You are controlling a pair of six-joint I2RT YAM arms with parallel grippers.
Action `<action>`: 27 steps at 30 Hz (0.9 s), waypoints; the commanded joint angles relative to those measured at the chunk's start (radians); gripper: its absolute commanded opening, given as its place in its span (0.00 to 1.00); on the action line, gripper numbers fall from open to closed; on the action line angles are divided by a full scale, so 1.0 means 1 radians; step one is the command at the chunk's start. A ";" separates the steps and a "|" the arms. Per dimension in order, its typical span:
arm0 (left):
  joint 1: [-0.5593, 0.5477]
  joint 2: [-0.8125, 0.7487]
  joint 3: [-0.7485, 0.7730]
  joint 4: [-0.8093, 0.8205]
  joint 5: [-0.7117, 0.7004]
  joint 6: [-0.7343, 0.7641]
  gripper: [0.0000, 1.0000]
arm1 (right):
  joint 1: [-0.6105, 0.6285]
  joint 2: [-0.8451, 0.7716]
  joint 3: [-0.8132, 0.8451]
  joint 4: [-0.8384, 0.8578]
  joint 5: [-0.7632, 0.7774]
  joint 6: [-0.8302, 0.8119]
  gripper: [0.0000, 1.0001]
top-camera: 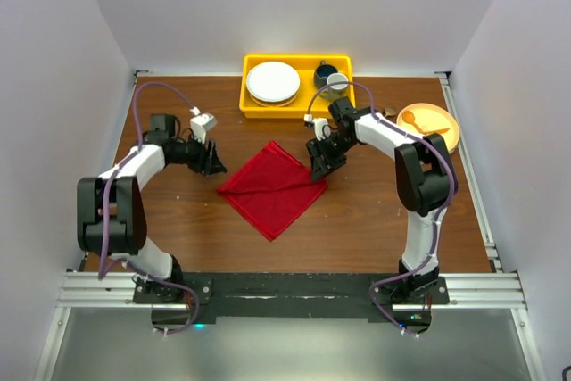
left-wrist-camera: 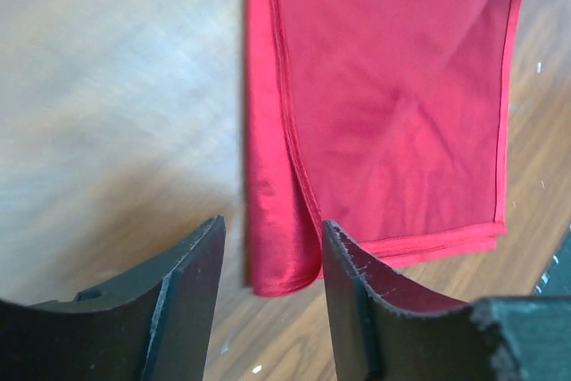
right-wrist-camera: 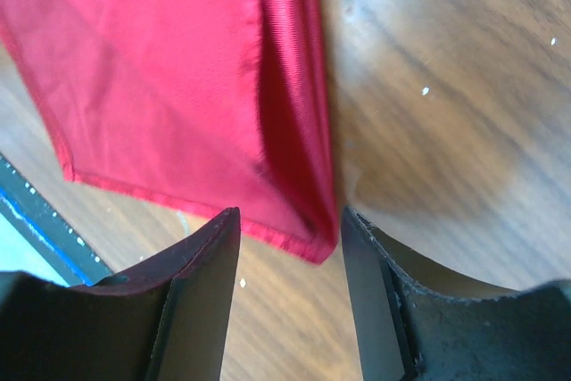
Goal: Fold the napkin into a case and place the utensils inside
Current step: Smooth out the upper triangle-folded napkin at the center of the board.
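The red napkin (top-camera: 272,189) lies folded on the wooden table, set like a diamond. My left gripper (top-camera: 214,161) is at its left corner and my right gripper (top-camera: 319,167) at its right corner. In the left wrist view the napkin's (left-wrist-camera: 393,113) folded corner lies between the jaws of the open left gripper (left-wrist-camera: 272,225), which hold nothing. Seen from the right wrist, the napkin's (right-wrist-camera: 152,69) hemmed corner sits between the jaws of the open right gripper (right-wrist-camera: 290,213), not pinched. A small spoon-shaped utensil (top-camera: 414,120) rests on the round orange plate (top-camera: 442,138) at the right.
A yellow tray (top-camera: 299,113) at the back holds white plates (top-camera: 273,83), a dark cup (top-camera: 326,71) and a pale cup (top-camera: 336,85). White walls close in the table's left, right and back sides.
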 commanded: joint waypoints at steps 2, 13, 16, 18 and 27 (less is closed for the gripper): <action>-0.026 -0.105 0.070 0.067 0.036 -0.028 0.52 | 0.001 -0.093 0.078 -0.006 -0.024 -0.009 0.52; -0.202 -0.015 0.154 0.122 -0.099 -0.087 0.50 | 0.020 -0.002 0.135 0.020 0.018 0.043 0.49; -0.205 -0.008 0.151 0.122 -0.101 -0.093 0.50 | 0.021 0.013 0.134 0.010 0.020 0.043 0.48; -0.205 -0.015 0.142 0.125 -0.102 -0.090 0.50 | 0.023 0.015 0.115 0.013 0.031 0.038 0.48; -0.207 -0.016 0.130 0.096 -0.113 -0.061 0.50 | 0.023 -0.037 0.017 0.019 0.049 0.034 0.13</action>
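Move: The right hand goes for the napkin's right corner, almost under its fingers, level ahead, some 2 cm to its right and 3 cm below; the napkin's near corner is about 15 cm back and 12 cm left. The left hand heads for the napkin's far corner, about 8 cm ahead, 14 cm right and 5 cm below. The napkin's left corner is some 4 cm back of the left hand, 1 cm right and 5 cm below it. The right fingers close from half open to a narrow gap just over the napkin's right corner, with no sure touch; that hand first rises about 5 cm, going slightly forward and left, then sinks most of the way back. The left hand lifts off, swings some 6 cm right and a little forward towards the far corner, sinks slightly and waits above the edge, fingers still half open. ##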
